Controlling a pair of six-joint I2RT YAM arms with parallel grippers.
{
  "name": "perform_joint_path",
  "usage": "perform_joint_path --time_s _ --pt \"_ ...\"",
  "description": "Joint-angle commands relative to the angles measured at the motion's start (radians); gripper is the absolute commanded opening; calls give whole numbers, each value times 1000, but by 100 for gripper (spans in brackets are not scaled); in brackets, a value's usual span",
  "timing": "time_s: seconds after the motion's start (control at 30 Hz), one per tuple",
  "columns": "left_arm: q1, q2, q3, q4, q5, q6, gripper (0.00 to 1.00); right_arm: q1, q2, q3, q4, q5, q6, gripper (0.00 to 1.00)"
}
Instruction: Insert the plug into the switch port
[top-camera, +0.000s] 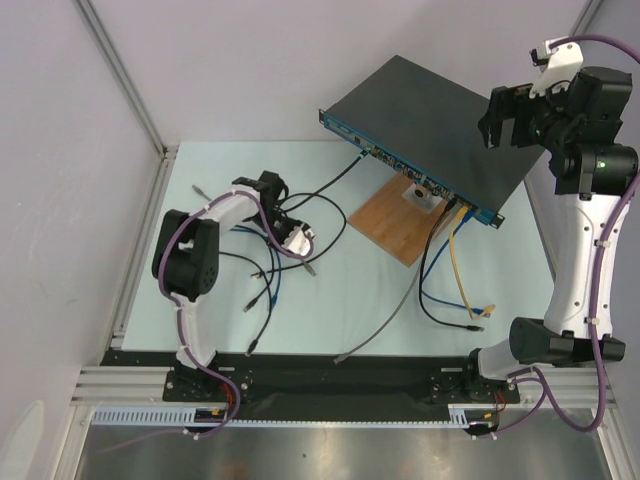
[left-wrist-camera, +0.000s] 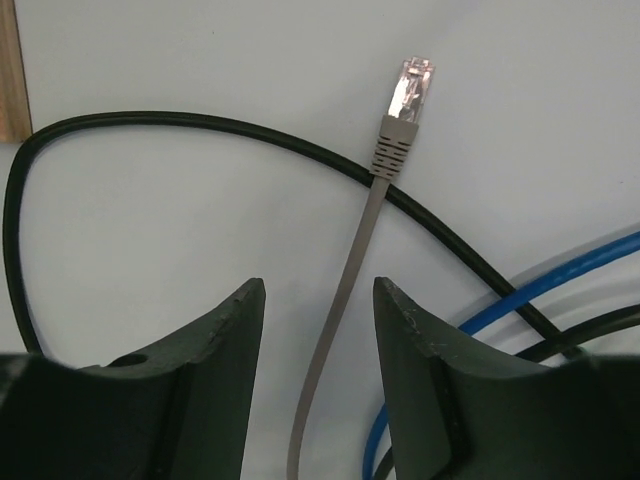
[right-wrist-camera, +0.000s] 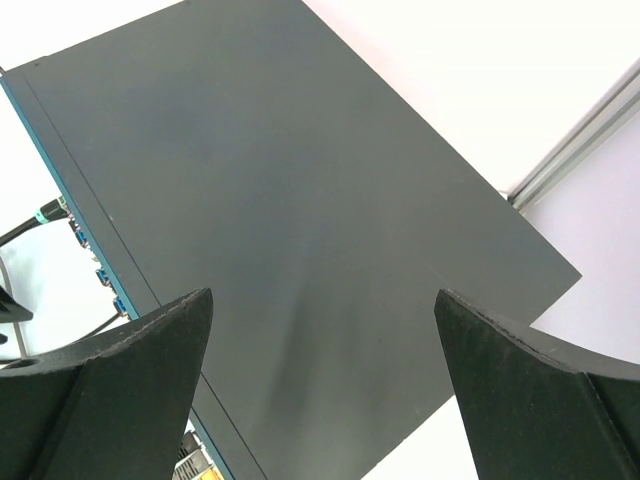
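Note:
The plug is a clear connector with a grey boot on a thin grey cable, and it lies on the pale table. My left gripper is low over that cable just behind the plug. Its dark fingers stand on either side of the cable with a gap, not touching it. From above, the left gripper sits among loose cables left of the switch, a flat black box with a blue socket face. My right gripper hangs wide open above the switch's black top, holding nothing.
A brown wooden board lies under the switch's front edge. Yellow, blue and black cables hang from its sockets onto the table. A black cable and a blue cable cross beside the grey one. An aluminium frame borders the table's left side.

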Motion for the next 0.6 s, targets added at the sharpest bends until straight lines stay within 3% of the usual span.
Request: perform_joint_path --time_s 0.0,0.3,0.5,0.57 --pt "-18 41 65 -12 -1 47 52 -6 -30 1 0 16 -6 100" --pt "-27 79 68 -45 -63 99 41 -8 -42 -12 -14 15 -8 100" --pt "-35 71 49 -79 -81 98 19 -8 -66 -51 -11 -5 -11 100" --pt "-41 51 40 -76 -80 64 3 -8 -71 -61 -5 -17 -12 100"
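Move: The grey cable lies almost directly beneath the left hand, between its half-open fingers and about 3 cm down, with its plug some 5 cm back and 3 cm right of the hand. A black cable passes under it 4 cm back and 1 cm right; the blue cable runs about 4 cm to the left, roughly level. From the right hand the grey cable's grasp spot is some 39 cm left, 2 cm back and 45 cm below. Downward by a little over 2 cm, the left hand sinks onto the grey cable, easing about 1 cm forward and then most of that back, while its fingers close from half open to nearly shut. They pinch the cable some 5 cm behind the plug, with barely a tilt of the wrist. Over the switch the empty right hand drifts about 1.5 cm down and 1 cm back, still wide open. ##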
